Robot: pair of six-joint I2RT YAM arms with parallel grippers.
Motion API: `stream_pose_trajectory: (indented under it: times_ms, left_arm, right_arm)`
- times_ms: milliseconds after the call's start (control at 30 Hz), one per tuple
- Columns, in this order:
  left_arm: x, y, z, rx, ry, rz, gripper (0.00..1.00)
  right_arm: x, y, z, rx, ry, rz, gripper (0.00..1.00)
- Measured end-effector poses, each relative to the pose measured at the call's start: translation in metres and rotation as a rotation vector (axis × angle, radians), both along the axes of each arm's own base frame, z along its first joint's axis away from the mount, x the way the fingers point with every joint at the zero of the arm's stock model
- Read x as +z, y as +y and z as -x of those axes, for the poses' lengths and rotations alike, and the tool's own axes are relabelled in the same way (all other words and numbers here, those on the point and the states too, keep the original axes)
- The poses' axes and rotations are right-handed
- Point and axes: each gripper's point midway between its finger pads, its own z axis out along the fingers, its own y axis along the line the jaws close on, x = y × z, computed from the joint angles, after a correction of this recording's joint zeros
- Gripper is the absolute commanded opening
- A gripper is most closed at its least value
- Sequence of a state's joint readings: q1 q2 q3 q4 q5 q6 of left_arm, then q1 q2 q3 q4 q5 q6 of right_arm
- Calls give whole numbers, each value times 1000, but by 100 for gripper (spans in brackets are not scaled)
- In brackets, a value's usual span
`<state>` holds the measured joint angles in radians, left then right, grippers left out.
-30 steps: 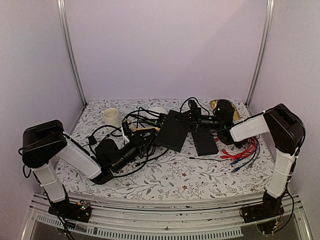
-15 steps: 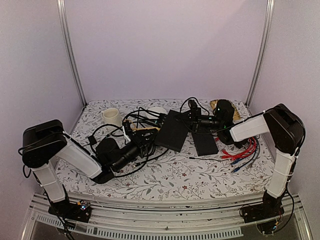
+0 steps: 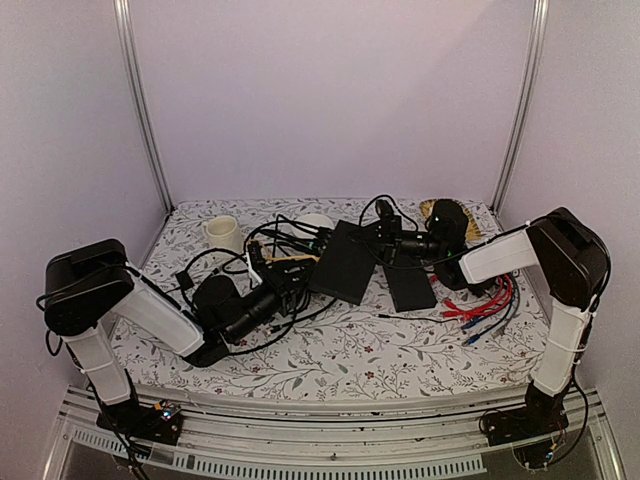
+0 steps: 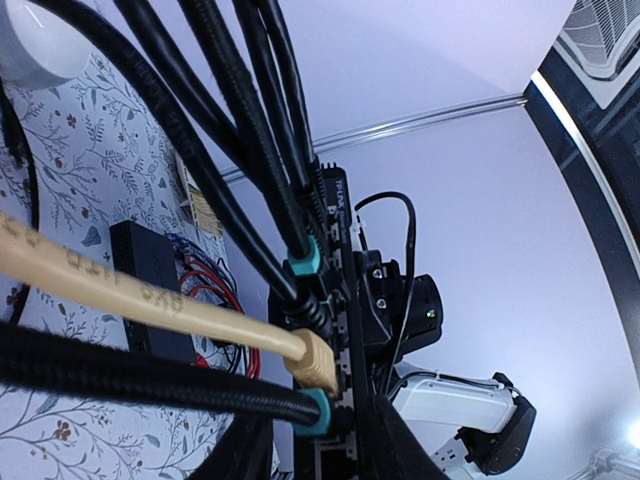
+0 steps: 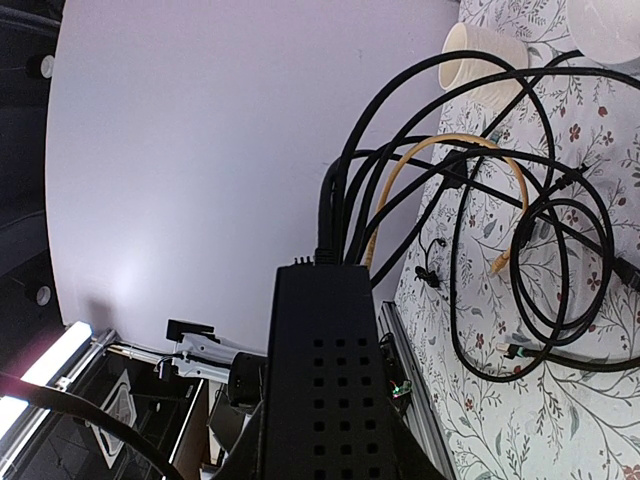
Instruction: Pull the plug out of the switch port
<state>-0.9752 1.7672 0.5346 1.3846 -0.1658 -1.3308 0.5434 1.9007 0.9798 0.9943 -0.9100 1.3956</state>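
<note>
The switch [image 3: 345,262], a flat black box, is held up above mid-table with several cables plugged into its left edge. My left gripper [image 3: 283,283] is at that port edge. In the left wrist view its fingers [image 4: 400,450] straddle a teal-booted black plug [image 4: 316,412] seated in the switch [image 4: 336,205], just below a tan plug [image 4: 318,362]. A cable hides the contact. My right gripper [image 3: 385,238] is shut on the switch's far edge. The right wrist view shows the vented box [image 5: 335,380] between the jaws of that gripper [image 5: 330,445].
A shorter black box [image 3: 410,288] lies right of the switch. Red and blue wires [image 3: 485,300] lie at the right. Tangled black cables [image 3: 250,262], a cream mug [image 3: 222,235] and a white cup [image 3: 316,221] sit at the back left.
My left wrist has shifted very slightly. The switch, the plugs and the right arm have not visibly moved.
</note>
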Motion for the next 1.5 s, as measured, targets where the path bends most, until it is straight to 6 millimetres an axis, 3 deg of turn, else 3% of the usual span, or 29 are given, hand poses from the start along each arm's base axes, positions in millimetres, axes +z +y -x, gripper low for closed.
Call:
stream_pose_trajectory:
  times_ms: [467,967,1500]
  left_arm:
    - [-1,0,0,0,4,-5,24]
    - [4,0,0,-2,4,22,0]
    - [2,0,-1,-1,11,19,0]
  right_arm:
    - [0,0,0,1,0,0,2]
    - [2,1,0,1,-5,-3,2]
    - [0,1,-1,1,-9,7,2]
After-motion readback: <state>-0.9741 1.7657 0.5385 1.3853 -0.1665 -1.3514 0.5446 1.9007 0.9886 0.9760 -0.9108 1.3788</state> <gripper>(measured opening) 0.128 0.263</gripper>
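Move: The end plug, black-cabled with a teal collar, sits in the switch port practically between the left hand's open fingers, about 1 cm ahead and 1 cm right. The beige plug is next to it, 2 cm ahead and 1 cm right; more black plugs follow about 6 cm ahead and 3 cm right. The switch's middle lies some 8 cm right and 2 cm ahead. From the right hand, the plug is about 11 cm left and 7 cm back, at roughly the same height. The left fingers pinch the teal-collared plug at the near end of the port row, closing from about a third open until they stop on it and the grip turns firm. The hand itself stays practically in place, rising only about half a centimetre and pulling no way yet; the right hand stays still, keeping its hold on the switch's far right side. ##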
